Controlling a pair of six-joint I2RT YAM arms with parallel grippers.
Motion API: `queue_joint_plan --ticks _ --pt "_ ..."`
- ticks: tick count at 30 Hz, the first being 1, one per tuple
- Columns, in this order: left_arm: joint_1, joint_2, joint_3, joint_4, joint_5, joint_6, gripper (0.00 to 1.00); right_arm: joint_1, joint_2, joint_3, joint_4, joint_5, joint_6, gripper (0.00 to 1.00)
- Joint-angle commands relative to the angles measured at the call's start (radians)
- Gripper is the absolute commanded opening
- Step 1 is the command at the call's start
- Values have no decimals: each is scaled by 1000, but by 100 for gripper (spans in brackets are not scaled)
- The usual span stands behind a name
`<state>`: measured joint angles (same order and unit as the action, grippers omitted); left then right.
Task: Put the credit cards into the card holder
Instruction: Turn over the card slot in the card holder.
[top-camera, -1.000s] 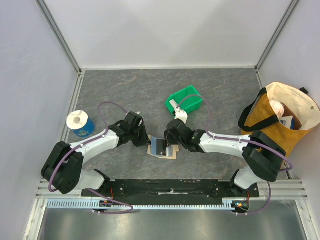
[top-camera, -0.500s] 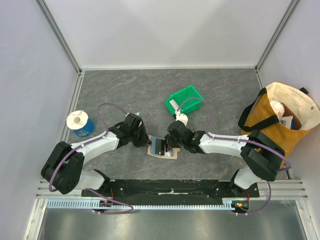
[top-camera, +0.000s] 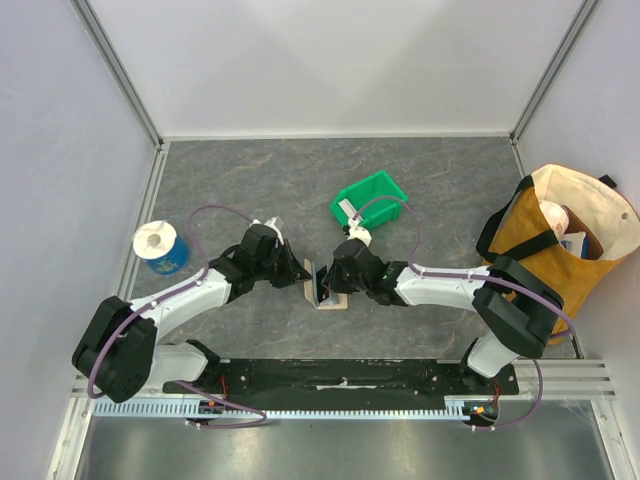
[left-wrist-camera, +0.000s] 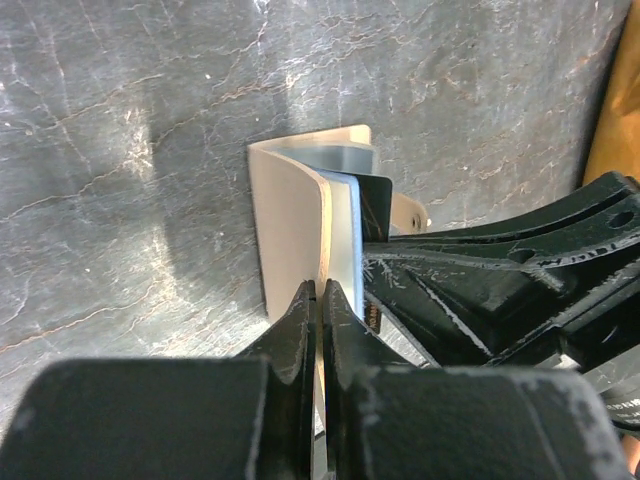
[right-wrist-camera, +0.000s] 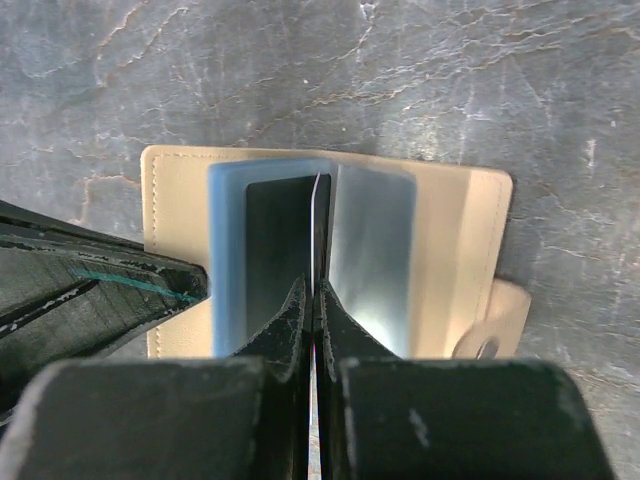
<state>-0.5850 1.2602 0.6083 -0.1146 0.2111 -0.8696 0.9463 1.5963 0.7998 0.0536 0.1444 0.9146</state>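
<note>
The tan card holder (top-camera: 331, 300) lies open on the grey table between both arms, its snap tab (right-wrist-camera: 487, 347) at the right. Light blue sleeves (right-wrist-camera: 226, 250) inside it hold a dark credit card (right-wrist-camera: 272, 245). My left gripper (left-wrist-camera: 320, 296) is shut on the holder's left cover (left-wrist-camera: 288, 225), which stands raised and curved. Pointing down over the holder's middle, my right gripper (right-wrist-camera: 316, 292) is shut on a thin credit card (right-wrist-camera: 316, 215) seen edge-on between the sleeves. In the top view the left gripper (top-camera: 306, 280) and right gripper (top-camera: 331, 284) almost touch.
A green bin (top-camera: 368, 200) with a small white item stands just behind the right arm. A blue roll (top-camera: 160, 247) sits at the left, and a tan tote bag (top-camera: 570, 240) at the right. White walls close in the table on three sides.
The left gripper has lifted the holder's left cover upright, so the holder looks narrower from above. Both grippers have drawn closer together. The dark card no longer lies face up.
</note>
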Motion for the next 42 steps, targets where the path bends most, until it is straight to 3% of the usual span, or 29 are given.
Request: queue_joint_plan --ticks 1,12,19,23,42 --pt "-9 -16 1 64 16 -31 2 -10 -21 -40 98 -51 55 0" --pt "-9 -1 -19 -10 -44 -14 2 -89 -42 -162 235 -117 113 0" --pt "-7 10 -35 -25 -72 3 2 -90 -185 -77 -43 162 -34 0" --pt "-10 34 -28 -4 -55 7 2 -90 -269 -67 -121 225 -83 0" --pt "-10 154 -94 72 -62 -20 2 -90 -206 -62 -150 159 -66 0"
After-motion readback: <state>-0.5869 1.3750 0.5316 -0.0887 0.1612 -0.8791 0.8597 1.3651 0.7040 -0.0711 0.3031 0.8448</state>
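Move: The card slot with the dark card stands just left of the black card in the right fingers, its middle about 2 cm left of, level with and 3 cm below that hand point. The clear leaf lies some 2 cm to the right and 4 cm below, the green tray about 20 cm ahead and 11 cm right. The left hand already holds the raised tan cover; from it the card slot is about 3 cm right, 2 cm back and 3 cm lower. The card slot is carried over towards the holder's right side as the right hand, still pinching its black card, sweeps about 7.5 cm right, dipping low first, then rising well clear and sinking a little, with a slight clockwise turn. The left hand keeps its pinch on the tan cover's edge and, after a brief pause, lowers it some 6 cm, drifting left and back as it tilts. ##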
